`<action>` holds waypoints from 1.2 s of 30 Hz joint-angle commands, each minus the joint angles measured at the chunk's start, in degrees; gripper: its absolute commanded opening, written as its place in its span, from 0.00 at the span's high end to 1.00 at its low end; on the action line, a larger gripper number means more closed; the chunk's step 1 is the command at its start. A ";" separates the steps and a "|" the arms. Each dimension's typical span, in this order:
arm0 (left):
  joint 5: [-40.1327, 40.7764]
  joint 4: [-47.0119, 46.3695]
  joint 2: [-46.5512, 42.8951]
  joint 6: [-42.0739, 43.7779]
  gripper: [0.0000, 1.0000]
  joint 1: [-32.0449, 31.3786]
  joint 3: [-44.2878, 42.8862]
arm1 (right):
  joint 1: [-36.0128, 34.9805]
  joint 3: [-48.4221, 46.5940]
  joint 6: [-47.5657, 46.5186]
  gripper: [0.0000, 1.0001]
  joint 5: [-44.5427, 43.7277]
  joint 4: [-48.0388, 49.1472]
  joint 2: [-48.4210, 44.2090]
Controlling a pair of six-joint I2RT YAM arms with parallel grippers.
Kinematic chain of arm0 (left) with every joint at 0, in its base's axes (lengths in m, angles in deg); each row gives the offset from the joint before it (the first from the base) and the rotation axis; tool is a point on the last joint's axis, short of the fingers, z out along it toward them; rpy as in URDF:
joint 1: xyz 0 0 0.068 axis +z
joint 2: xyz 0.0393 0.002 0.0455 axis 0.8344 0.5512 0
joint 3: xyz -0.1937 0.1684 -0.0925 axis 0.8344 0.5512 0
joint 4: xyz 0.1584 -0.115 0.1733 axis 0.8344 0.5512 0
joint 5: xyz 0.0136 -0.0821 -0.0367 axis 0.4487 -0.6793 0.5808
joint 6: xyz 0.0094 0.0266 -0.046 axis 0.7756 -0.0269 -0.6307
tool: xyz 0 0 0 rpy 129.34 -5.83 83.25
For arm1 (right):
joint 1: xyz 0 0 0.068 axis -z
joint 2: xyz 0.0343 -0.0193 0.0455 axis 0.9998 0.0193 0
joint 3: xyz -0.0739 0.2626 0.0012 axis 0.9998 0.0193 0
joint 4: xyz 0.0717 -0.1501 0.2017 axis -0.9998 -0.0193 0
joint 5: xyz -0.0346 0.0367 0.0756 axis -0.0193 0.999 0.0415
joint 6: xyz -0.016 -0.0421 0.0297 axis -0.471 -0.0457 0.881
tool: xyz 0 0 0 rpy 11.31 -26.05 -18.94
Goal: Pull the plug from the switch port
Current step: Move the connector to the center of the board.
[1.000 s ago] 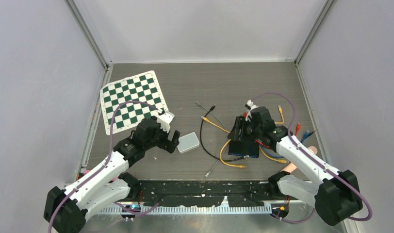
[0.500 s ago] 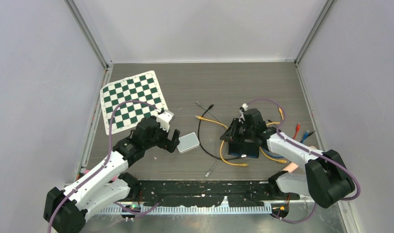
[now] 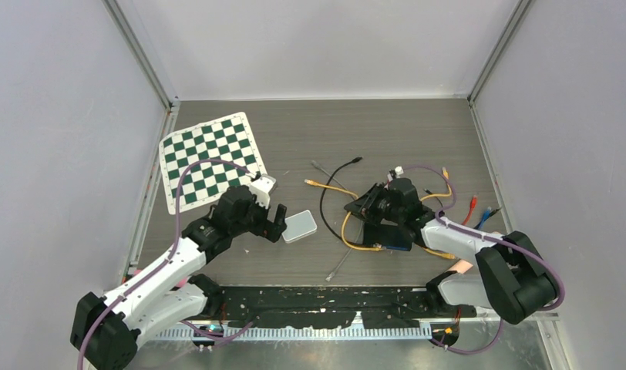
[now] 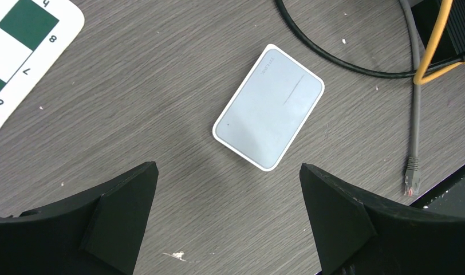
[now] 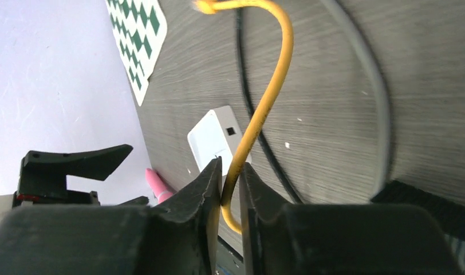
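The black switch [image 3: 388, 230] lies on the table right of centre, partly under my right wrist, so its ports are hidden. A yellow cable [image 3: 345, 228] loops out from it, and one yellow plug [image 3: 311, 183] lies loose on the wood. My right gripper [image 3: 364, 210] is shut on this yellow cable [image 5: 263, 106], pinched between the fingertips of the right gripper [image 5: 231, 172]. The left gripper [image 3: 275, 222] hangs open just left of a small white box [image 3: 299, 226], and nothing sits between the fingers of the left gripper [image 4: 228, 168].
A black cable [image 3: 325, 220] and a grey cable [image 4: 413, 109] trail around the switch. Red and blue cable ends [image 3: 479, 212] lie at the right. A green checkerboard [image 3: 210, 158] lies at the back left. A pink object [image 5: 157, 183] shows near the front edge.
My right gripper has swung left and down and closed on the yellow cable. The switch stayed where it was. The left arm has stayed still.
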 commanded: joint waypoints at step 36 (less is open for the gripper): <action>2.19 -1.93 3.97 -4.64 0.00 -0.10 -1.09 | -14.88 -12.64 -30.21 0.41 -7.49 -27.47 8.35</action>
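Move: The spot where the yellow and black cables cross beside the black switch lies about 8 cm back, 2 cm right and 9 cm below the right hand, which still has the yellow cable between its fingertips. The black switch's middle is roughly 6 cm back and 10 cm right, the white box some 3 cm back and 13 cm left. From the left hand, that crossing is about 19 cm right, 5 cm back and 11 cm below. The yellow cable is let go as the right fingers open to a bit over half, the hand dipping about 2.5 cm and drawing back. It rises again, easing right, then swings back, down and left towards the cable crossing beside the black switch, ending about 7 cm back and 6 cm lower. The wrist turns counter-clockwise and rolls right-side-up, each by nearly 30 degrees. ##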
